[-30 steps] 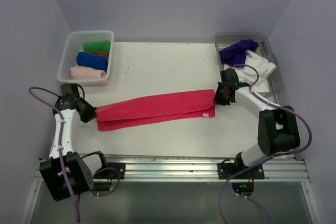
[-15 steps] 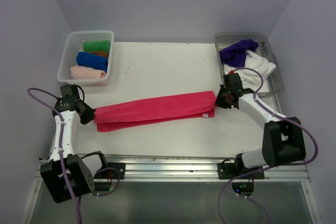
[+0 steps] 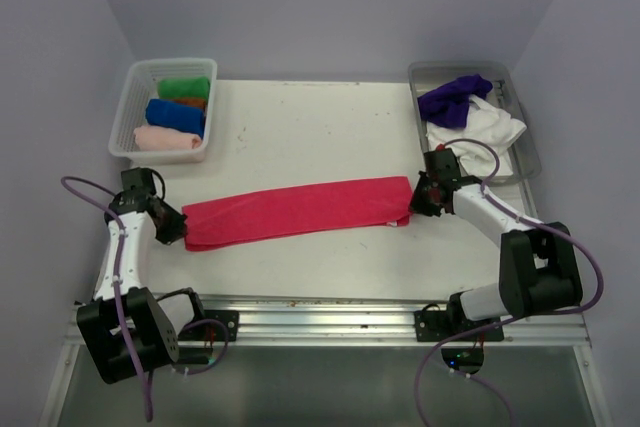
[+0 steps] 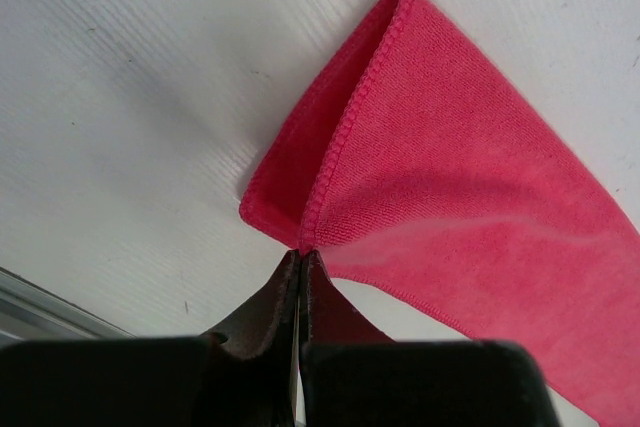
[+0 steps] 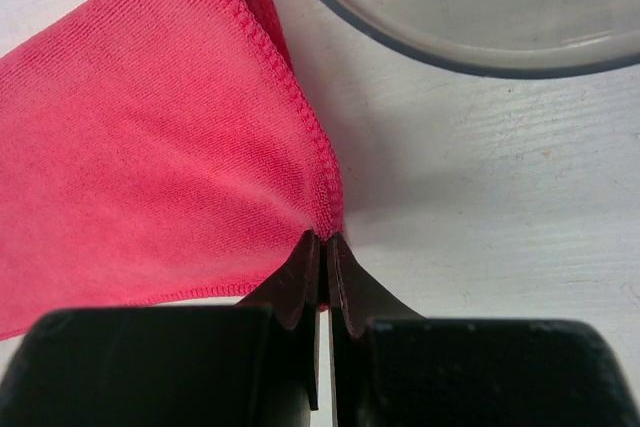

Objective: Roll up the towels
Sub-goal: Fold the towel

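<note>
A hot pink towel (image 3: 295,210), folded lengthwise into a long strip, lies stretched across the table from left to right. My left gripper (image 3: 179,227) is shut on its left end; the left wrist view shows the closed tips (image 4: 301,255) pinching the hem of the pink towel (image 4: 450,197). My right gripper (image 3: 414,201) is shut on the right end, where the tips (image 5: 325,239) nip the stitched corner of the pink towel (image 5: 150,147). A purple towel (image 3: 452,98) and a white towel (image 3: 488,128) lie loose in the grey tray (image 3: 528,142).
A white lattice basket (image 3: 132,97) at the back left holds rolled towels: green (image 3: 184,86), orange (image 3: 192,102), blue (image 3: 174,115) and pale pink (image 3: 166,137). The tray's rounded rim (image 5: 440,42) sits just beyond the right gripper. A metal rail (image 3: 330,317) runs along the near edge.
Both grippers have drawn the pink towel slightly toward the near edge, and its lower flap is now tucked so the strip looks narrower and flatter. The left arm has shifted a little nearer.
</note>
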Controlling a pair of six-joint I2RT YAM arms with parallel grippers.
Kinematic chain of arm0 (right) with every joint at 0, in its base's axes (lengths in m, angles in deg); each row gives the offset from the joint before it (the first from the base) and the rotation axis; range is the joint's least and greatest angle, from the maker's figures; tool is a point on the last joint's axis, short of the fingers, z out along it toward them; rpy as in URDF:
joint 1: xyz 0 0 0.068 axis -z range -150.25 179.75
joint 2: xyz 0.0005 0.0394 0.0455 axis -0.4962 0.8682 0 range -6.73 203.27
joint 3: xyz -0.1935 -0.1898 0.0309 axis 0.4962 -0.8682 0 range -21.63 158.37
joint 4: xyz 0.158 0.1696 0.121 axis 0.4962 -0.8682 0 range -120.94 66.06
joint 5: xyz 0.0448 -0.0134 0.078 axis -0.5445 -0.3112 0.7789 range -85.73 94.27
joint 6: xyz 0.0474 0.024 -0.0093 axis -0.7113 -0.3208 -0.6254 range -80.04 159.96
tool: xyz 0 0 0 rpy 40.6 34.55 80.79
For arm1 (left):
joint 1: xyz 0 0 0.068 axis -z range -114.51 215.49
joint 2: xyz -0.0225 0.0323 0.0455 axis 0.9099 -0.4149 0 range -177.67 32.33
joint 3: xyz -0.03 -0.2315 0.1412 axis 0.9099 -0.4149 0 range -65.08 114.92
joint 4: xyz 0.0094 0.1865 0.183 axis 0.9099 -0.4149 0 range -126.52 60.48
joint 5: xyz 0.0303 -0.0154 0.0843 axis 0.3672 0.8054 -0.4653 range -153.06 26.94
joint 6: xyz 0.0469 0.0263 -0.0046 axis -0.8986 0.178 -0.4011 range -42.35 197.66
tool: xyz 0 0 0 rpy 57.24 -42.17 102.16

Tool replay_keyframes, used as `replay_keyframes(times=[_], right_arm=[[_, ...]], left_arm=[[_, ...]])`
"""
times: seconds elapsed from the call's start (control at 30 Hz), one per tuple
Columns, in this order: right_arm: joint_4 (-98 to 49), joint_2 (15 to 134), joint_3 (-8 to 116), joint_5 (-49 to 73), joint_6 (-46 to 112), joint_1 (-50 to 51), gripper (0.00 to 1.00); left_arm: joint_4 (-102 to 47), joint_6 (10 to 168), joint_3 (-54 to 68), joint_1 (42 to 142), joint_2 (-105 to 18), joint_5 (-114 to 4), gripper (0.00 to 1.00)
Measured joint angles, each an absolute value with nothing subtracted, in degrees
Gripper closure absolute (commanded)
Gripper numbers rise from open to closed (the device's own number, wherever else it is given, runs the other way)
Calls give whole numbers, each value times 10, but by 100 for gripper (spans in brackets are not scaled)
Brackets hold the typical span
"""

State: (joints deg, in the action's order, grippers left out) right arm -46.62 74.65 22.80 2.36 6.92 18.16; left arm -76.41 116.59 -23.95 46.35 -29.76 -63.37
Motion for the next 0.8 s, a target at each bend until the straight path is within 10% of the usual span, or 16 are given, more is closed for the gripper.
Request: replay_keyframes(times=[0.27,0.5,0.8], right_arm=[[-466,752,228,24,69,182,100],[-468,754,228,23,72,182,56],[-506,721,274,-14,87,137,50]], left_arm=[[-767,1181,-246,464,-295,-636,94],[-770,1187,-246,464,-298,-639,34],[-760,1192,-213,476,-277,-675,35]])
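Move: The red towel's folded-over near edge is pinched just above the table: its near left corner lies between the left fingers, its near right corner between the right fingers. The towel's middle lies about 22 cm right and 4 cm ahead of the left hand, and 22 cm left and 1 cm ahead of the right. The white basket stands some 25 cm ahead of the left hand and 3 cm left; the grey basket is 19 cm ahead of the right and 12 cm right. The towel's near corners are let down the last half centimetre and let go: both hands sink slightly, then open, the left to about two thirds, the right to half. The emptied fingers then start up off the cloth, the right some 3.5 cm from its lowest point while drifting left over the towel, the left about 2.5 cm with a small drift forward and left. ##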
